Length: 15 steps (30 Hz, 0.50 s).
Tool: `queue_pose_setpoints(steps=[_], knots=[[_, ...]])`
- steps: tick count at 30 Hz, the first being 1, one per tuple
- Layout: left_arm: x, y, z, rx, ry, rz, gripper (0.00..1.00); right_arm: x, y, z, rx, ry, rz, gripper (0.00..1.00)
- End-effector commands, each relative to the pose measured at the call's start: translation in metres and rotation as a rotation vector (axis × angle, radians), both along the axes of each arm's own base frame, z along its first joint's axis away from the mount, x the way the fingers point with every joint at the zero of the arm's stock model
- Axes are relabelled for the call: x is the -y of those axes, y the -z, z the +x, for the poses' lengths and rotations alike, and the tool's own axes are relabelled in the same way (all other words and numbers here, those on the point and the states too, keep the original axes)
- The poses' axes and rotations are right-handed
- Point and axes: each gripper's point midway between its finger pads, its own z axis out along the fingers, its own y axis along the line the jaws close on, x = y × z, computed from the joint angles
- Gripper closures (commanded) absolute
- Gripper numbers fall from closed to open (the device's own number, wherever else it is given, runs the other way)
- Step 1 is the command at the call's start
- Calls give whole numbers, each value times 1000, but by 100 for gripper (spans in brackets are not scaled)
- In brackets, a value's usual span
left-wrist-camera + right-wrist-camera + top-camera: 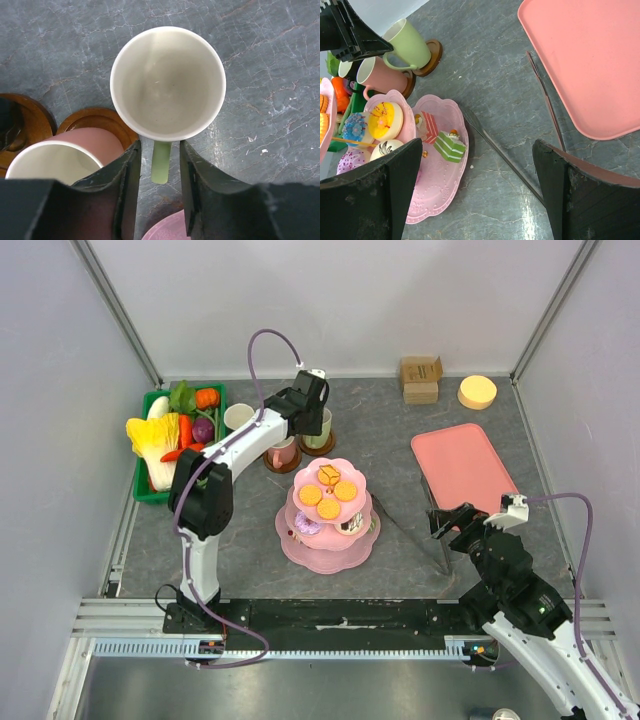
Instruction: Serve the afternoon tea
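A pale green mug [167, 82] stands upright on a brown saucer [436, 53] behind the pink tiered stand [300, 545]. My left gripper [160, 147] hangs over it, open, its jaws on either side of the green handle [161, 162] with a gap on each side. Beside it a pink mug [92, 145] sits on its own saucer [100, 119], and a third mug [238, 417] stands further left. The stand carries orange biscuits [327, 497] on top and cake bits [449, 145] on its bottom plate. My right gripper [477, 150] is wide open over the metal tongs, right of the stand.
Metal tongs [500, 150] lie between the stand and a flat pink tray [463, 465]. A green basket of toy vegetables [175, 435] stands at the left. Cardboard boxes [420, 378] and a yellow disc [478, 392] sit by the back wall.
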Motion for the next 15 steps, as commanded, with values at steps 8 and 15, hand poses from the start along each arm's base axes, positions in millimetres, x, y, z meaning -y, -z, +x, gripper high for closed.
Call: queue_pose_setpoints(steps=[8, 15], knots=[[7, -68, -1, 124, 13, -98, 49, 3, -26, -2, 73, 6, 44, 2], [7, -92, -14, 130, 17, -152, 35, 2, -29, -4, 90, -5, 55, 2]])
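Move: The left fingers straddle the green mug's handle, already part open; the mug's middle lies about 5 cm ahead and 2 cm below. The pink mug stands some 9 cm left of the green mug and 4 cm nearer, the black mug roughly 17 cm left of the hand and 4 cm ahead. The cake stand is about 18 cm back and 3 cm right of it. From the right hand, the green mug lies some 31 cm ahead and 27 cm left. Straight up, gathering speed, the left hand rises about 5 cm and comes clear of the green mug's handle, its fingers still spreading from part open to clearly wider on either side of it. The wrist barely changes, the fingertips tipping up by only some 5 degrees. ##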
